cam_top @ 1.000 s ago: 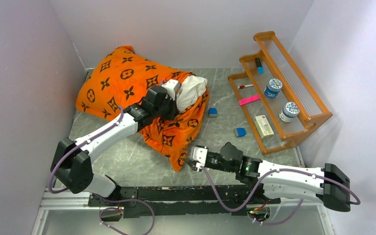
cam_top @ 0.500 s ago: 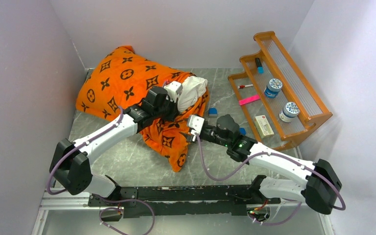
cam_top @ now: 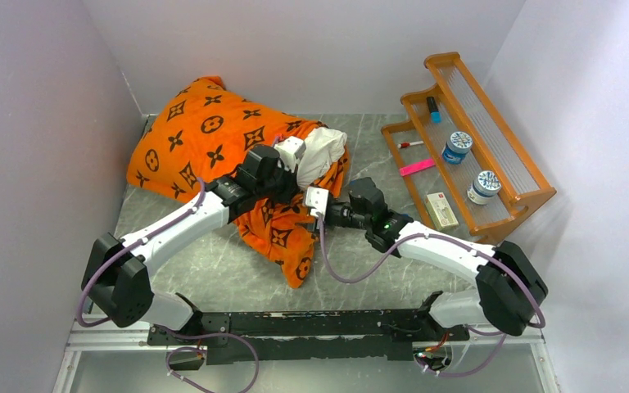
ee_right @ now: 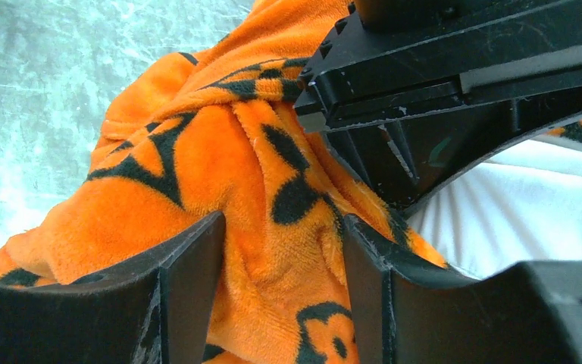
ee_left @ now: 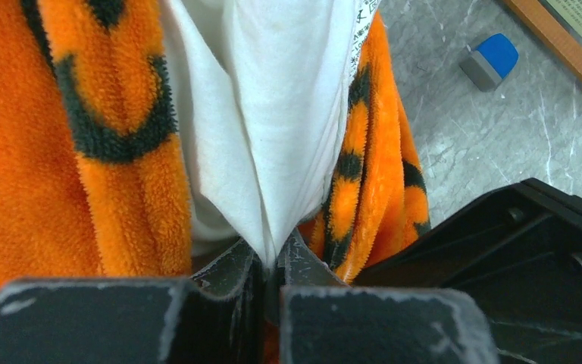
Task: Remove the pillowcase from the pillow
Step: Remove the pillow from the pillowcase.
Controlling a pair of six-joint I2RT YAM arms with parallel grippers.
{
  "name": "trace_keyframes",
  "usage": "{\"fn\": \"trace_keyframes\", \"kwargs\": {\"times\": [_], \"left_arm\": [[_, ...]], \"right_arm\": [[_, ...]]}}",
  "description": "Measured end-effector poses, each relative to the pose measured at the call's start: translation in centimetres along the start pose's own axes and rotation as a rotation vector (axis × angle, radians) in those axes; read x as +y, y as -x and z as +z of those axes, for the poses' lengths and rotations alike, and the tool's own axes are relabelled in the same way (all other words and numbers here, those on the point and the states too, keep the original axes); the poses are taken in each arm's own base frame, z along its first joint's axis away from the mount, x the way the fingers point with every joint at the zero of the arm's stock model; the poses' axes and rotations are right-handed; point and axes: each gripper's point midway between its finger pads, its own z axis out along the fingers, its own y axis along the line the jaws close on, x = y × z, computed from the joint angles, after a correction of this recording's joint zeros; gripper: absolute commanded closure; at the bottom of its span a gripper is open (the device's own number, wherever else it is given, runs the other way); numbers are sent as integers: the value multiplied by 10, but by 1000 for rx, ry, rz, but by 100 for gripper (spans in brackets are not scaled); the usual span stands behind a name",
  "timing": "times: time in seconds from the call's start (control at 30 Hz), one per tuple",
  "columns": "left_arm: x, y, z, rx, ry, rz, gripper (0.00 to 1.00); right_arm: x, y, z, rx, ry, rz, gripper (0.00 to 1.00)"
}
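Observation:
The orange pillowcase (cam_top: 205, 139) with dark motifs lies at the back left, still over most of the pillow. A white corner of the pillow (cam_top: 323, 151) sticks out of its open end. My left gripper (ee_left: 273, 258) is shut on a pinch of the pillow's white fabric (ee_left: 273, 114), with orange pile (ee_left: 45, 152) on both sides. My right gripper (ee_right: 280, 235) is open, and a fold of the pillowcase (ee_right: 197, 167) lies between its fingers (ee_right: 189, 273), just below the left gripper's black body (ee_right: 462, 76). In the top view the right gripper (cam_top: 315, 201) sits at the pillowcase's loose right edge.
A wooden stepped rack (cam_top: 532, 196) stands at the right with two tubs, a box and markers. Two small blue erasers (cam_top: 356, 187) (cam_top: 402, 220) lie on the grey marble table between rack and pillow. Walls close in on the left, back and right.
My right arm has swung from the table's front up to the pillowcase's loose edge beside the left gripper, its jaws widening. The left gripper has kept its pinch and barely moved.

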Motion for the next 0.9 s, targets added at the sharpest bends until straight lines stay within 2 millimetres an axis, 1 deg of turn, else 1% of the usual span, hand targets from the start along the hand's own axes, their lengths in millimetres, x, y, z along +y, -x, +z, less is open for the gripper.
{"fn": "trace_keyframes", "kwargs": {"times": [0.1, 0.27, 0.43, 0.57, 0.73, 0.83, 0.9], "left_arm": [[0, 0, 0, 1, -3, 3, 95], [-1, 0, 0, 2, -6, 3, 95], [-1, 0, 0, 2, -7, 3, 95], [-1, 0, 0, 2, -6, 4, 95], [-1, -2, -1, 9, -6, 4, 95], [-1, -3, -2, 11, -5, 4, 95], [-1, -3, -3, 13, -5, 5, 95]], "right_arm": [[-3, -1, 3, -7, 7, 2, 42], [-13, 7, 8, -35, 2, -11, 43], [-22, 12, 11, -55, -10, -18, 49], [-23, 7, 16, -45, -1, -9, 59], [-20, 2, 15, -32, 13, 0, 73], [-16, 0, 15, -28, 28, 6, 84], [-14, -1, 15, -23, 39, 12, 93]]}}
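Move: Just off the right fingertips, about 2 cm ahead, 2 cm to the left and 1 cm below, lies the pillowcase fold. From that hand, the pillow tuft pinched by the left fingers is roughly 7 cm ahead and 5 cm left, level with it; the bare pillow bulges 18 cm ahead, 2 cm right and 5 cm lower; the pillowcase tail trails 11 cm back, 4 cm left and 12 cm lower. The left hand has the fold about 5 cm back, 3 cm right, 2 cm below. Easing about 2 cm forward and 1 cm left towards the pillowcase fold beneath the left gripper, the right hand rises some 1.5 cm on the way, then sinks back, its wrist nearly steady. Its half-open fingers close nearly shut around the orange cloth, pinching it, while the left hand stays put and keeps its grip on the white pillow. ##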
